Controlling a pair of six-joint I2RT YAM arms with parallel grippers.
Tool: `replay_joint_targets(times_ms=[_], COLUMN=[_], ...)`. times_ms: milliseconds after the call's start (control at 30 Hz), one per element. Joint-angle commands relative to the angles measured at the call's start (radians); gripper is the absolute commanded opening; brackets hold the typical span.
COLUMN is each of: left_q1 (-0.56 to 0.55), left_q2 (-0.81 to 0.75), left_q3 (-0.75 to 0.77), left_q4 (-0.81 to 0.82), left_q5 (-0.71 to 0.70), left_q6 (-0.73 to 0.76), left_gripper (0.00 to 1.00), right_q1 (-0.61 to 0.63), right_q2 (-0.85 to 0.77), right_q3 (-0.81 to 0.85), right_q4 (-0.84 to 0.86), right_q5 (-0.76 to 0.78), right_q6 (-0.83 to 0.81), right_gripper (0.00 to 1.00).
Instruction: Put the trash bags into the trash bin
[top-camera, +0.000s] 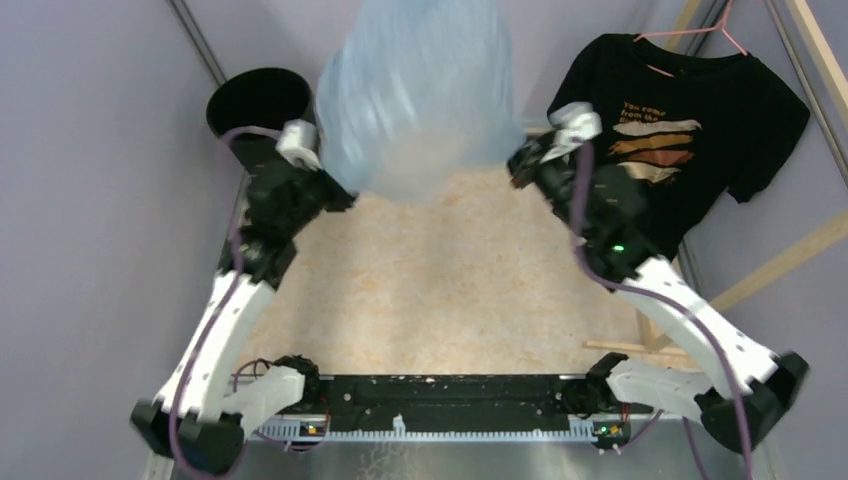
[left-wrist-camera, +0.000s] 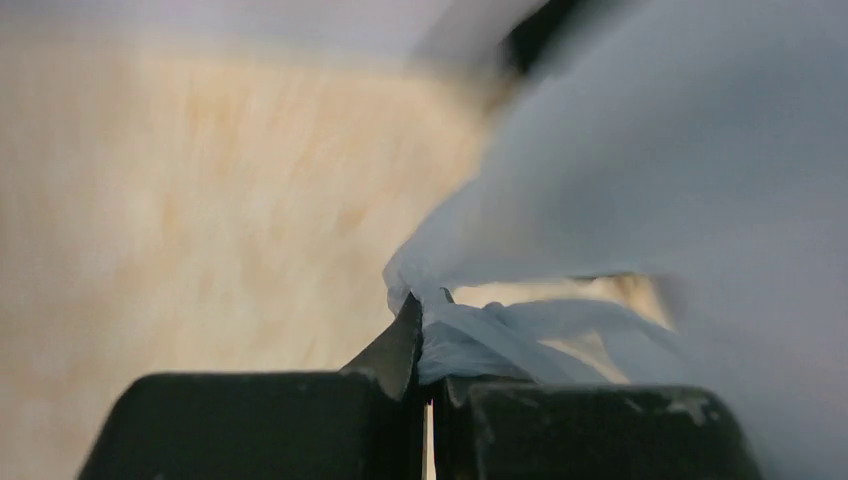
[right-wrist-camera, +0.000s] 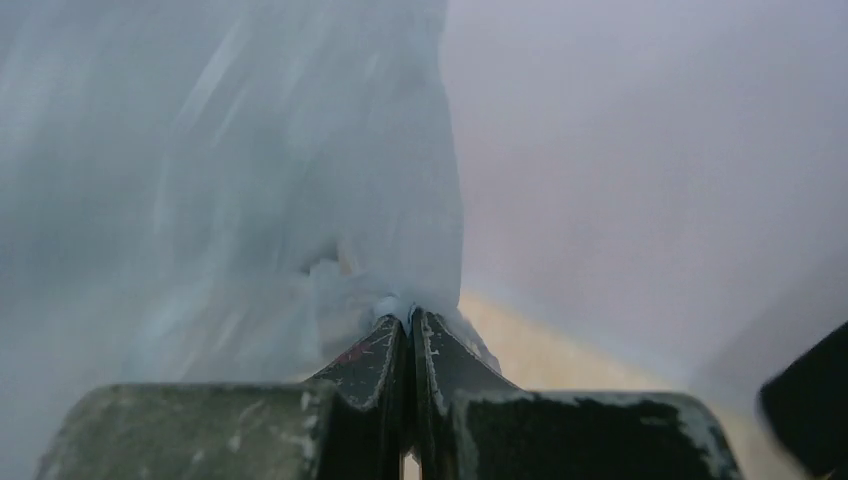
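The light-blue translucent trash bag hangs spread and blurred between both arms, lifted above the far part of the table. My left gripper is shut on the bag's left edge; the wrist view shows bunched plastic pinched at the gripper's tips. My right gripper is shut on the bag's right edge, with a fold of the trash bag caught at the gripper's tips. The round black trash bin stands at the far left corner, just left of the bag.
A black printed T-shirt on a pink hanger hangs at the far right behind my right arm. The beige tabletop lies under the bag. Grey walls close in on both sides.
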Motion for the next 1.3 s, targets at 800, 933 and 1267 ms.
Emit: replay_joint_targets(times_ms=[800,933,1267], left_q1=[0.018,0.018,0.019], left_q2=[-0.091,0.087,-0.088], left_q3=[0.014,-0.240,-0.414], left_q4=[-0.088,-0.318,-0.153], left_q5=[0.025,0.028,0.191], left_q6=[-0.028,-0.067,-0.091], left_gripper=[0.00,0.00,0.00], right_q1=[0.008,0.008,0.037], right_q2=[-0.279,-0.056,-0.122], right_q3=[-0.249,-0.354,-0.404], right_q4=[0.129,-0.180,-0.242], right_q5=[-0.176,0.162,-0.021], right_q6=[0.014,0.187,0.228], right_gripper=[0.00,0.00,0.00])
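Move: Both grippers are already shut on the mouth edge of the trash bag and hold it high. The flung-up bag's middle is about 15 cm ahead of the left hand, 11 cm to its right and 5 cm higher. From the right hand it is some 13 cm ahead, 15 cm left and about level. The trash bin's middle stands about 17 cm ahead of the left hand, 19 cm to its left and 27 cm below. Keep both grippers pinched on the bag's mouth edge and whip the two arms together: sharply down some 35 cm towards the table, back up about 50 cm to above the starting height, drawing back towards the bases, then down as far again. Tip both wrists down 50 to 60 degrees on each downstroke, level them or tip them up on the rise. ##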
